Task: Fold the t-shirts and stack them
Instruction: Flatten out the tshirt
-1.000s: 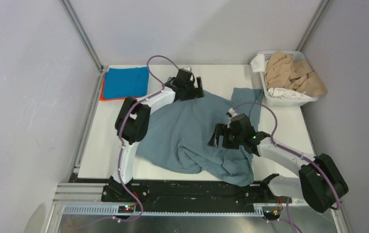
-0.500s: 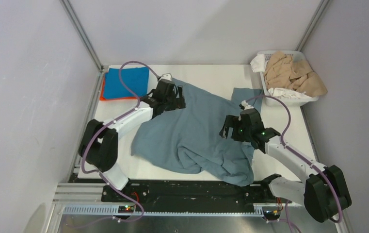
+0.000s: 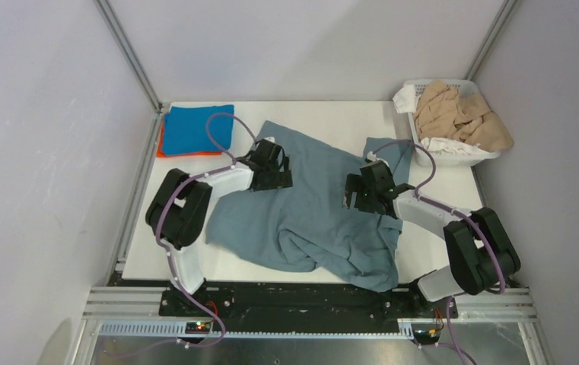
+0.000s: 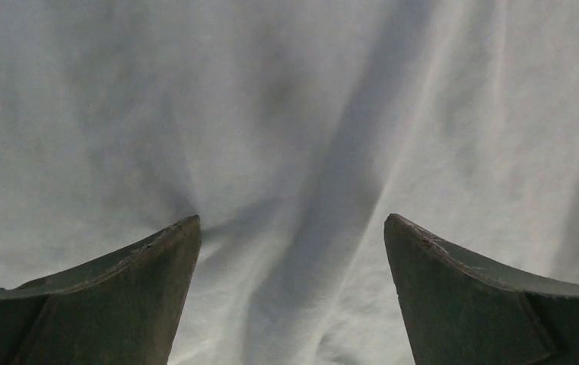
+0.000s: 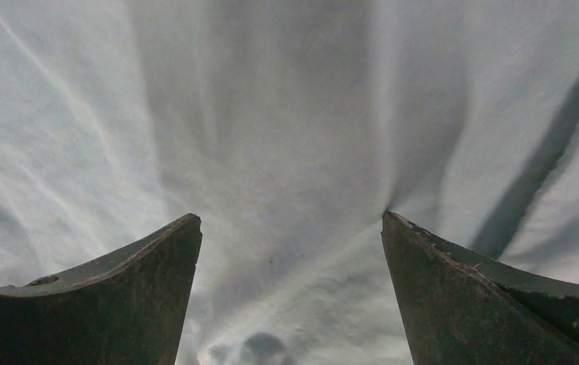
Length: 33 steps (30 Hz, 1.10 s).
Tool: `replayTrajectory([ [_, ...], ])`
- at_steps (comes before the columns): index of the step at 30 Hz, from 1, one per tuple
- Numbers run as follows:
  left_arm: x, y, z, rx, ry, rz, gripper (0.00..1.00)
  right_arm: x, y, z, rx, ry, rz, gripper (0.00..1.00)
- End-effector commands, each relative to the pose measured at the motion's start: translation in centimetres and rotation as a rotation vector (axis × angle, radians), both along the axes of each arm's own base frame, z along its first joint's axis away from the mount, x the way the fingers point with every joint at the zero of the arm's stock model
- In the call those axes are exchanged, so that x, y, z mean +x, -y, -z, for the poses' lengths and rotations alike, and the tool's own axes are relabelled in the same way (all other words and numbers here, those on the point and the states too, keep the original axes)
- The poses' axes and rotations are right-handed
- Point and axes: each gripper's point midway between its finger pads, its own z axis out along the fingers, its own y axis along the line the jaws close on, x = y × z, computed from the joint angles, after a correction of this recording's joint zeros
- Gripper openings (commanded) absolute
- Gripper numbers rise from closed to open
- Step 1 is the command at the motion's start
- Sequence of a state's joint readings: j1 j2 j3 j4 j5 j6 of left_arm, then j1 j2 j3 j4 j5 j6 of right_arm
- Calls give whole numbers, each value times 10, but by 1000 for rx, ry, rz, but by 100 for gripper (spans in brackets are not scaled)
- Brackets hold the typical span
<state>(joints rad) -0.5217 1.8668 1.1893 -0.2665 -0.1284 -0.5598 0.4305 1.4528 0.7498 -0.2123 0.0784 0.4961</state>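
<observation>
A large grey-blue t-shirt point(image 3: 309, 209) lies spread and rumpled across the middle of the table. My left gripper point(image 3: 280, 173) is open, its fingertips pressed down on the shirt's upper left part; the wrist view shows cloth point(image 4: 294, 137) puckered between the spread jaws. My right gripper point(image 3: 353, 196) is open and also rests on the shirt, right of centre, with cloth point(image 5: 286, 152) between its jaws. A folded bright blue t-shirt point(image 3: 195, 128) lies on an orange one point(image 3: 161, 147) at the far left. Tan shirts point(image 3: 457, 115) and white shirts point(image 3: 446, 144) fill the basket.
A white slatted basket point(image 3: 475, 158) stands at the table's far right corner. Grey walls and metal posts close the table on the left, back and right. The arms' base rail point(image 3: 294, 304) runs along the near edge.
My left gripper drew back from the far centre toward the left and down onto the shirt, spreading its upper part. My right gripper moved a little farther up onto the shirt.
</observation>
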Motion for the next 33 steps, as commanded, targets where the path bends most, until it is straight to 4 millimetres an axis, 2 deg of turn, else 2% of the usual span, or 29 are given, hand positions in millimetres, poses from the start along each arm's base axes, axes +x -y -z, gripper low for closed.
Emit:
replayTrajectory([
  [1, -34, -22, 12, 14, -53, -40, 100, -8, -9, -3, -39, -2, -28, 92],
  [2, -41, -23, 7, -6, -55, -43, 100, -18, -8, 3, -46, -30, -33, 92],
  [3, -59, -32, 20, 5, -96, -47, 100, -27, -10, 3, -43, -41, -42, 92],
  [4, -67, -32, 15, -24, -98, -60, 100, -36, -10, 5, -40, -64, -54, 92],
  [5, -88, -41, 27, -16, -141, -68, 100, -44, -13, 3, -31, -65, -71, 92],
  [6, -96, -39, 19, -60, -138, -80, 100, -53, -14, 3, -27, -84, -83, 92],
  [10, -162, -49, 30, -102, -208, -69, 100, -89, -23, -7, 12, -104, -149, 92],
  [11, -167, -46, 19, -135, -178, -60, 100, -96, -26, -12, 32, -93, -162, 92],
  [12, -182, -49, 23, -126, -201, -46, 100, -104, -28, -17, 50, -90, -179, 92],
  [13, -184, -48, 11, -158, -166, -37, 100, -109, -29, -19, 61, -96, -182, 92],
  [14, -194, -49, 11, -165, -183, -21, 100, -115, -30, -25, 75, -89, -195, 92],
  [15, -195, -46, -2, -200, -147, -1, 100, -123, -32, -26, 94, -112, -213, 92],
  [16, -197, -48, -7, -202, -137, 3, 100, -127, -34, -32, 115, -101, -229, 92],
  [18, -188, -54, -31, -204, -45, -7, 100, -127, -35, -42, 136, -74, -251, 92],
  [19, -177, -60, -46, -188, 32, -26, 100, -119, -36, -52, 134, -30, -253, 93],
  [21, -153, -70, -77, -163, 148, -88, 100, -95, -33, -77, 143, 59, -225, 95],
  [22, -137, -77, -96, -172, 197, -137, 100, -75, -26, -95, 150, 112, -189, 96],
  [23, -125, -85, -99, -150, 206, -178, 100, -61, -26, -107, 174, 160, -175, 97],
  [24, -104, -98, -108, -140, 213, -249, 100, -40, -14, -120, 186, 197, -116, 97],
  [25, -89, -118, -110, -121, 218, -324, 100, -24, -13, -132, 220, 246, -99, 98],
  [26, -71, -124, -112, -104, 204, -356, 100, -3, 1, -138, 224, 266, -34, 98],
  [27, -58, -138, -112, -101, 195, -403, 100, 15, 12, -150, 231, 313, 15, 98],
  [28, -35, -140, -117, -89, 189, -413, 100, 26, 14, -148, 227, 312, 31, 98],
  [29, -16, -151, -130, -87, 217, -450, 100, 39, 15, -145, 226, 317, 39, 98],
  [30, -4, -154, -110, -53, 163, -451, 100, 46, 15, -150, 228, 332, 34, 98],
  [31, 15, -161, -122, -68, 183, -465, 100, 54, 15, -146, 226, 331, 39, 98],
  [32, 27, -161, -105, -64, 134, -452, 100, 60, 15, -148, 229, 346, 36, 98],
  [33, 47, -167, -116, -77, 158, -463, 100, 64, 17, -143, 221, 338, 41, 98],
])
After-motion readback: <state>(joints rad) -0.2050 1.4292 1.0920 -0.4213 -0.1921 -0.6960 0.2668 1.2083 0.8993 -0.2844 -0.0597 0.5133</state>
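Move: The t-shirt lies just under both open hands: its middle is about 9 cm back and 5 cm right of the left hand, and some 4 cm back and 10 cm left of the right. The blue folded shirt is roughly 15 cm ahead and 20 cm left of the left hand; the laundry basket is about 20 cm ahead and 24 cm right of the right hand. Both open hands drag the t-shirt back, left hand about 19 cm, right 12, then lift clear and return forward. ##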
